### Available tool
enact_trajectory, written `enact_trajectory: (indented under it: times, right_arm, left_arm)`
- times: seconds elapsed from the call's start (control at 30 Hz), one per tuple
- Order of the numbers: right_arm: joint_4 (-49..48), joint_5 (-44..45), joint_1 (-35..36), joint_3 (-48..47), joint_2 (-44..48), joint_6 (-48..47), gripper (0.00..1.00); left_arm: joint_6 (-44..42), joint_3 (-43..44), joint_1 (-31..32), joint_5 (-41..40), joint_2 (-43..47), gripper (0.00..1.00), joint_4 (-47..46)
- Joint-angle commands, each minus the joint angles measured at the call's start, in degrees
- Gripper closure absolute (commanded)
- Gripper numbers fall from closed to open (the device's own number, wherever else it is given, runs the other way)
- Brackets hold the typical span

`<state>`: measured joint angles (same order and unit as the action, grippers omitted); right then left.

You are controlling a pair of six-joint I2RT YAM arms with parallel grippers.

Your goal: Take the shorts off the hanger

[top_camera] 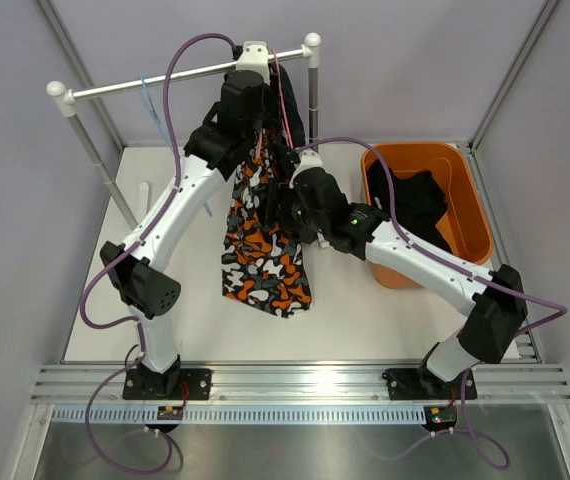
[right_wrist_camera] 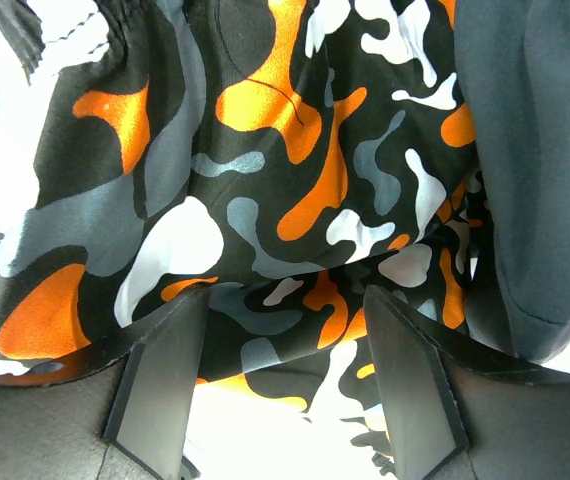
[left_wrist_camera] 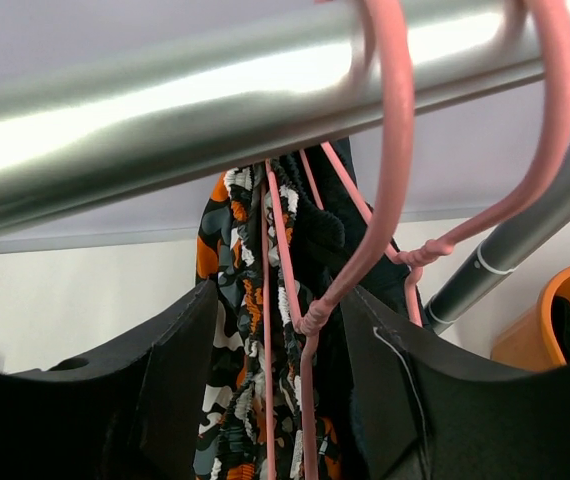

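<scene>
The camouflage shorts hang from a pink hanger on the steel rail. A black pair hangs just behind them on a second pink hanger. Another black pair lies in the orange bin. My left gripper is open just below the rail, its jaws either side of the hanger neck and the bunched camouflage waistband. My right gripper is open against the camouflage cloth, with a fold between its fingertips. Black cloth hangs to its right.
The orange bin stands at the right of the table. The rack's posts rise at the back. A blue hanger hook sits on the rail's left part. Grey walls enclose the table.
</scene>
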<state>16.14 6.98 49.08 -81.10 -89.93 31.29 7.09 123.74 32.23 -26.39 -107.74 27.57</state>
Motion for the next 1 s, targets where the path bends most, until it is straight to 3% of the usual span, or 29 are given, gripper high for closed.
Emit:
enact_trajectory:
  times: [0.0, 0.2, 0.27, 0.37, 0.77, 0.97]
  right_arm:
    - [-1.99, 0.49, 0.75, -2.57, -0.07, -0.35, 0.28]
    - [-1.9, 0.58, 0.75, -2.57, -0.07, -0.44, 0.28]
    - [-1.82, 0.58, 0.76, -2.57, -0.07, -0.44, 0.28]
    - [-1.73, 0.75, 0.75, -2.48, 0.02, -0.44, 0.28]
    - [1.78, 4.43, 0.75, -1.96, 4.58, -1.58, 0.27]
    - [3.98, 6.9, 0.75, -1.34, 10.03, -2.81, 0.23]
  left_arm:
    - [0.11, 2.47, -0.41, -0.33, -0.1, 0.45, -2.26]
    - [-0.15, 2.47, -0.59, 0.29, -0.36, 0.64, -2.7]
    - [-0.41, 2.64, -0.59, 0.73, -0.54, 0.82, -2.61]
    - [-0.76, 3.61, -0.67, 1.34, -0.8, 1.0, -1.56]
    - [-2.44, 5.81, -1.29, 3.01, 7.01, 1.0, 5.55]
    - [-1.91, -2.09, -1.38, 6.35, 14.39, 1.0, 7.41]
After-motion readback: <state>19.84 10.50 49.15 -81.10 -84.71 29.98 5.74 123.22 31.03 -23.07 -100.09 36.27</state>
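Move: The shorts' pink hanger has its neck already between the left hand's open fingers, about 1 cm ahead and level with them; the rail passes 4 cm above and 2 cm ahead. The second pink hanger, with the black garment, is 5 cm to the right and 1 cm ahead. The shorts' middle hangs some 21 cm below, 6 cm back. From the right hand, the neck is roughly 18 cm ahead, 2 cm left, 15 cm higher. The shorts' hanger is pinched at its neck, just under the rail, as the left fingers shut around it in place; after a short hold the left hand draws it back about 4 cm, left 3 cm and up 3 cm, gathering speed. Late on, the right hand, fingers still wide open, eases some 3 cm up and as much to the right, away from the shorts. ##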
